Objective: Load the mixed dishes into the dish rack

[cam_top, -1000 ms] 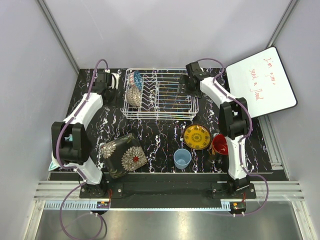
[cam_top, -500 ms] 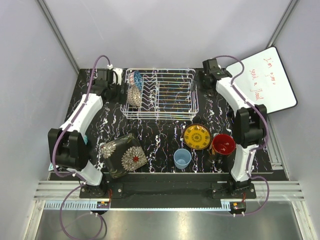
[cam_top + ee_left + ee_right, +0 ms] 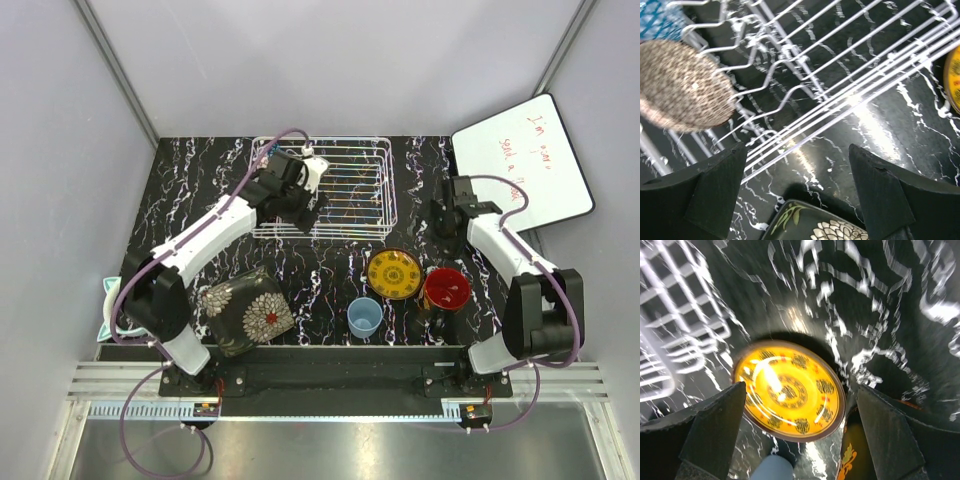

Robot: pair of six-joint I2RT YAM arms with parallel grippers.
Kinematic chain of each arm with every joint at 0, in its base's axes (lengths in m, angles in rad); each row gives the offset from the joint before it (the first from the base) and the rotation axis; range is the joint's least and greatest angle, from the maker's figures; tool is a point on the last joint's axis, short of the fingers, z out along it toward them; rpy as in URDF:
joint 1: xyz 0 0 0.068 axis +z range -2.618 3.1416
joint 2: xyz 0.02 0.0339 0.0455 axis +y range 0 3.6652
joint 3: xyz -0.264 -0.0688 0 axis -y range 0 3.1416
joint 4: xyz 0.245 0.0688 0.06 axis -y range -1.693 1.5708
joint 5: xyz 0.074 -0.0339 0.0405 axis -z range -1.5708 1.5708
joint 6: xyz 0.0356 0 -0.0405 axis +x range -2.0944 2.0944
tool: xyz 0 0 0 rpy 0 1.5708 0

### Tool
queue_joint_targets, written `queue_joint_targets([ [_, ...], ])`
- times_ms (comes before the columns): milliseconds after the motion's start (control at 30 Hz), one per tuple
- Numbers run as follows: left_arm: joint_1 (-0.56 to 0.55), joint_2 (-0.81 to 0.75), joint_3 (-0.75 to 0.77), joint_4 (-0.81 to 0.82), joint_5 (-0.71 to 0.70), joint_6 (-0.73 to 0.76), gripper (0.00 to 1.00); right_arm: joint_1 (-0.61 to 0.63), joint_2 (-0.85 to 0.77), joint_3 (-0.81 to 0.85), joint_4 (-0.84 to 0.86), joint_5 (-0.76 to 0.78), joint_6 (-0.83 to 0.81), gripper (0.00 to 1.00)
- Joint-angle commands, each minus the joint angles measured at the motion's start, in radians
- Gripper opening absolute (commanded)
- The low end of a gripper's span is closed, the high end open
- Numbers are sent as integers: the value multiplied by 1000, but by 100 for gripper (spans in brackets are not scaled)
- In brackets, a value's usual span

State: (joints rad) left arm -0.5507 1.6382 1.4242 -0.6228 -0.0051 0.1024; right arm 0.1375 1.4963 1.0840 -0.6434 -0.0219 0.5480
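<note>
The dish rack [image 3: 350, 190] stands at the back middle. The left wrist view shows its wires [image 3: 840, 95] holding a beige patterned bowl [image 3: 682, 85] and a blue one [image 3: 657, 17] on edge. My left gripper [image 3: 300, 200] is open and empty over the rack's front left edge [image 3: 797, 165]. The dark square floral plate [image 3: 245, 310] lies front left. My right gripper [image 3: 447, 215] is open and empty [image 3: 800, 400] behind and to the right of the yellow patterned plate [image 3: 790, 390], right of the rack. The yellow plate [image 3: 393, 273], the dark mug [image 3: 445, 290] and the light blue cup [image 3: 364, 316] sit front right.
A white board with red writing [image 3: 525, 165] leans at the back right corner. A teal object [image 3: 108, 320] lies off the mat's left edge, behind my left arm. The mug [image 3: 860, 455] and cup [image 3: 771, 471] are close to the yellow plate.
My left gripper swung from the back left corner to the rack's front left edge. My right gripper moved from the rack's back right, forward and right, to behind and right of the yellow plate.
</note>
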Motion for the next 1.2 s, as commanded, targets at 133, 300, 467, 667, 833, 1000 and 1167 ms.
queue_joint_targets([
  [133, -83, 41, 67, -11, 7, 82, 86, 4, -24, -190, 140, -113, 119, 100],
  [300, -106, 80, 102, -38, -16, 94, 86, 4, -8, -231, 183, -104, 124, 100],
  [467, -106, 83, 105, -38, -26, 102, 86, 4, 90, -256, 244, -160, 112, 100],
  [667, -106, 83, 85, -37, -44, 117, 86, 4, 182, -288, 330, -229, 124, 82],
  [833, -104, 100, 68, -34, -58, 140, 86, 4, 200, -332, 370, -269, 136, 68],
  [1000, -95, 109, 44, -28, -61, 146, 86, 4, 179, -364, 376, -291, 135, 60],
  [1167, -95, 65, -108, 47, -94, 246, 86, 4, 170, -375, 337, -323, 95, 64],
])
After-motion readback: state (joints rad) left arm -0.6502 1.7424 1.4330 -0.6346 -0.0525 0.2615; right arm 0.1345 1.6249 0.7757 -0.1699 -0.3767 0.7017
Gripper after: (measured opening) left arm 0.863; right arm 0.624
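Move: From the right hand the yellow plate lies about 8 cm left and 6 cm back, some 9 cm below. The red mug stands about 11 cm back and 2 cm right, the blue cup some 16 cm back and 15 cm left. The dish rack's middle is about 12 cm ahead and 25 cm left. From the left hand, the plate is roughly 21 cm right, 10 cm back and 16 cm down. The right fingers come against the yellow plate's right-hand rim and push it left, one finger over its face and the other outside. The hand first sinks and draws back some 4 cm, then sweeps left about 5 cm low over the table, edging forward, rolling its left side up some 20 degrees and partly closing. The empty left hand shifts right over the rack's near side and sinks about 4 cm, fingers open. ##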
